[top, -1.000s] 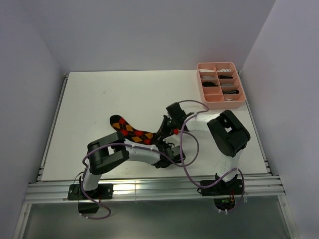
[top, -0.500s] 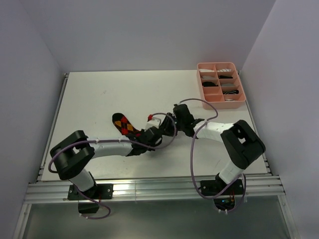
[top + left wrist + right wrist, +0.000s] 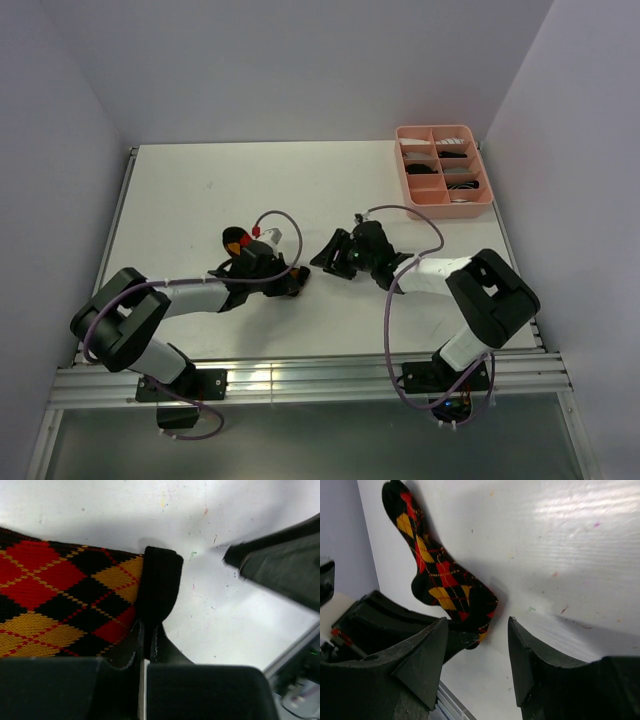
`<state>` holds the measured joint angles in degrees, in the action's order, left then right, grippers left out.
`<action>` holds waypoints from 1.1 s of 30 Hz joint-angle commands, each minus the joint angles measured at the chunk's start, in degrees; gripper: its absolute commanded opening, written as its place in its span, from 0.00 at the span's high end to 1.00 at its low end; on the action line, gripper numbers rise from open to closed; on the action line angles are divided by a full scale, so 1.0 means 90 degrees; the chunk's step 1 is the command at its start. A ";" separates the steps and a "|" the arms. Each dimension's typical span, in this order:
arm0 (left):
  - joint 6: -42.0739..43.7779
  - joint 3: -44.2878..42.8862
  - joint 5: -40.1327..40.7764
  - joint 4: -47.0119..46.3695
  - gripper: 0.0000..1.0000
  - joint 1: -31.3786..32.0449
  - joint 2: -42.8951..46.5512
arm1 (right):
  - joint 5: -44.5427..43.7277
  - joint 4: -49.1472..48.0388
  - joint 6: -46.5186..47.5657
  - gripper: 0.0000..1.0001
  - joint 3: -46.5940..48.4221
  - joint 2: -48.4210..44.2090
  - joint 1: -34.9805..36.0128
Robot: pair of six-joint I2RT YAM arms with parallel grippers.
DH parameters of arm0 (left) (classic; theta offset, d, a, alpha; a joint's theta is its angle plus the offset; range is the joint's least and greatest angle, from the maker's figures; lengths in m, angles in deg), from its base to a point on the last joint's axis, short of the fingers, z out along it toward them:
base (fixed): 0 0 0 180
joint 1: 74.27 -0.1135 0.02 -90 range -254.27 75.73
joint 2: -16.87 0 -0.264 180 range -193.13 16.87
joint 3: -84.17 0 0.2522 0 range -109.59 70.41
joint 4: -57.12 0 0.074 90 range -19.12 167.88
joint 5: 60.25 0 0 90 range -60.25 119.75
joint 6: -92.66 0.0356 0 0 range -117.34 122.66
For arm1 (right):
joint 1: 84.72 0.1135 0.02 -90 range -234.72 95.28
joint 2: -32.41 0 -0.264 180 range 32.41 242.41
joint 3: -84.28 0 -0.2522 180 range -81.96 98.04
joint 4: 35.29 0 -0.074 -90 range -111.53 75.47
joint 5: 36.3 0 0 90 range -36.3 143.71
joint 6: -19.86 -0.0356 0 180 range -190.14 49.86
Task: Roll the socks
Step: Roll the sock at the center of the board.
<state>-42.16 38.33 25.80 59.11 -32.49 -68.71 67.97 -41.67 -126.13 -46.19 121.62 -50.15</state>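
The black sock with red, orange and yellow argyle diamonds [image 3: 440,580] lies flat on the white table. In the top view only its toe and cuff ends show beside the left arm. My left gripper [image 3: 147,630] is shut on the sock's black cuff [image 3: 160,582], which is folded back over the fabric; the same gripper [image 3: 296,283] sits at the sock's right end. My right gripper [image 3: 477,630] stands open just right of the cuff, apart from it, with nothing between its fingers [image 3: 525,655]. It [image 3: 322,258] points left toward the left gripper.
A pink compartment tray [image 3: 444,206] stands at the back right corner with dark and light items in its compartments. The right gripper's finger [image 3: 280,567] shows close by in the left wrist view. The table's front rail runs past both arm bases.
The right gripper has opened and risen slightly. The left arm has swung left and stretched low along the sock, covering most of it.
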 commanded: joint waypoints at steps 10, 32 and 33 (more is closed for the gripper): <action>-0.1357 0.1424 -0.2490 -0.2186 0.99 -0.1526 -0.0393 | 0.0124 -0.1053 -0.0332 0.40 -0.0039 0.0781 0.0485; -0.1602 0.1513 -0.2843 -0.2433 0.99 -0.1849 -0.0901 | 0.0115 0.0125 -0.0478 0.42 0.1122 0.1728 0.0817; -0.1602 0.1513 -0.2843 -0.2423 0.99 -0.1849 -0.0911 | 0.0076 0.0293 -0.0488 0.44 0.1191 0.1738 0.0827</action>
<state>-57.16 51.20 -0.47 32.79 -49.01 -74.92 70.98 -45.91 -130.68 -38.21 136.37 -43.42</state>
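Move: Roughly 4 cm to the right hand's left, 3 cm back from it and 4 cm lower is the folded end of the argyle sock. The left hand already pinches that fold, whose middle is only about 1 cm ahead of its fingertips, level with them. The sock's free far end reaches some 19 cm left and 5 cm ahead of the right hand, 5 cm below it. Closing in on the folded end with fingers still wide open, the right hand goes about 6 cm left, sinks some 3 cm and eases slightly back, bringing its fingertips around the fold. The left hand keeps its pinch and shifts the fold about 2.5 cm left while rolling roughly 25 degrees so its fingers lie flatter and point more to the right, then holds. ##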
